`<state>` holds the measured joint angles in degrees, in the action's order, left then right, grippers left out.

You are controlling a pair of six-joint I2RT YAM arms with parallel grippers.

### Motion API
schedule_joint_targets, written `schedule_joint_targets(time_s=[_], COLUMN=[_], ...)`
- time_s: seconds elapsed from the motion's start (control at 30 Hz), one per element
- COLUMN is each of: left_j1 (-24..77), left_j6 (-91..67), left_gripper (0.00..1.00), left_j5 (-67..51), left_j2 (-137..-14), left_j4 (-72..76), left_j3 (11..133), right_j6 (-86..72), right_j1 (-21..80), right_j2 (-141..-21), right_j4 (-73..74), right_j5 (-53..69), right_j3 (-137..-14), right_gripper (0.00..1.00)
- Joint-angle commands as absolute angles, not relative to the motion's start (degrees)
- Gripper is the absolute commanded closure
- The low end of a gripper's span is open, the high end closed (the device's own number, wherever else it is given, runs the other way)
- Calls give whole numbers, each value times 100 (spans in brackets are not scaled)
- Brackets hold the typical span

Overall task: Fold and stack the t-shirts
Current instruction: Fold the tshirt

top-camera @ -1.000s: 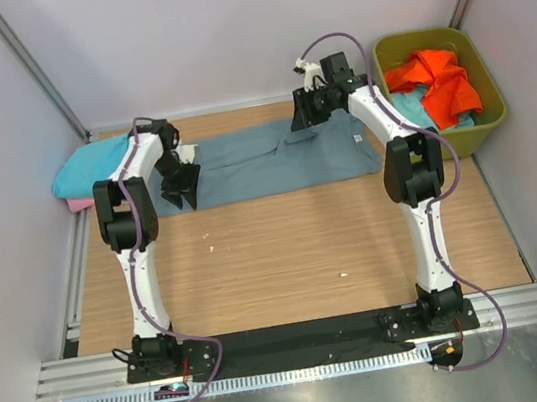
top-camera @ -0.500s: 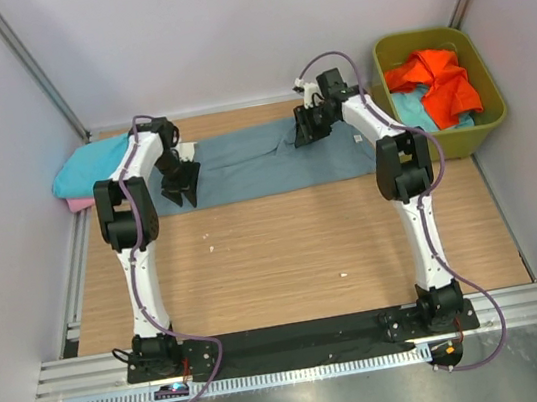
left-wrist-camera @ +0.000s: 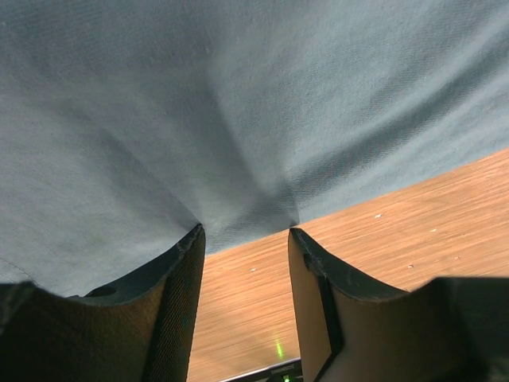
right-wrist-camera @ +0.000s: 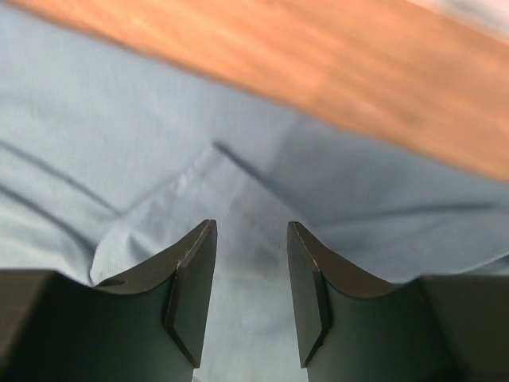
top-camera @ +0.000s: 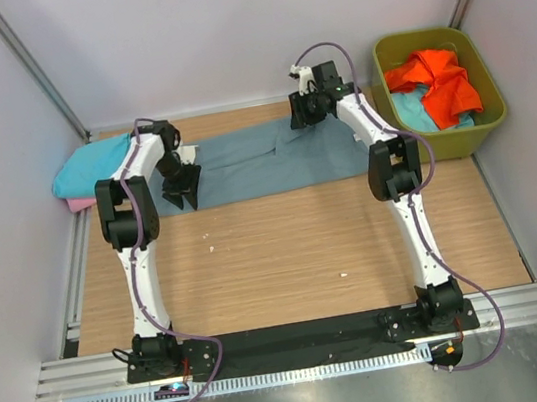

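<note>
A large grey-blue t-shirt (top-camera: pixel 263 161) lies spread flat across the back of the table. My left gripper (top-camera: pixel 182 184) stands open at the shirt's near left edge. In the left wrist view the cloth (left-wrist-camera: pixel 238 119) ends right at its fingertips (left-wrist-camera: pixel 195 235), with bare wood between the fingers. My right gripper (top-camera: pixel 301 115) hovers open over the shirt's far edge; in its wrist view a creased fold (right-wrist-camera: pixel 215 159) lies just ahead of the jaws. A turquoise t-shirt (top-camera: pixel 92 167) rests on a pink one (top-camera: pixel 77 203) at the far left.
An olive-green tub (top-camera: pixel 493 112) at the back right holds an orange shirt (top-camera: pixel 437 80) and a light blue one (top-camera: pixel 418 116). Bare wooden table (top-camera: pixel 286 249) stretches in front of the shirt. Walls enclose the left, right and back.
The right gripper has swung back and to the left, from over the shirt's right part to its far edge, with its jaws a little wider. The left arm has stayed put.
</note>
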<state>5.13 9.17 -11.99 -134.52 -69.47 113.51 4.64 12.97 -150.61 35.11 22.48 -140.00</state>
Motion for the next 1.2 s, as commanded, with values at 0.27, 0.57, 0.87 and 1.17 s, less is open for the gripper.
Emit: schedule_joint_targets(time_s=[0.27, 0.57, 0.87, 1.17], left_j1=[527, 519, 527, 519], left_j6=[879, 835, 765, 738], left_gripper=[52, 52, 53, 52], left_j5=[-1204, -1353, -1634, -1863], left_j2=[-13044, -13069, -13008, -12920], left_j4=[-6873, -6943, -6961, -6996], left_j3=[11013, 11452, 11400, 11268], right_j6=[799, 1142, 1292, 1388], right_j1=[2065, 2109, 2364, 2663], right_j2=[-14907, -13887, -14484, -15073], right_j4=[2839, 3242, 3217, 3032], right_j5=[1635, 1029, 492, 299], right_j3=[-14968, -13740, -14018, -14273], right_gripper=[51, 48, 50, 52])
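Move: The right hand hovers over the half-folded t-shirt. The crease near the shirt's middle lies about 7 cm to its left, 4 cm back and some 5 cm below, and the tip of the folded-over flap about 3 cm ahead and 2 cm left, equally low. From the left hand, that crease lies about 18 cm right and 8 cm ahead, roughly 1 cm below. Half-open, the right hand sweeps 9 cm left, rises while edging back right, then dips left towards the crease. ##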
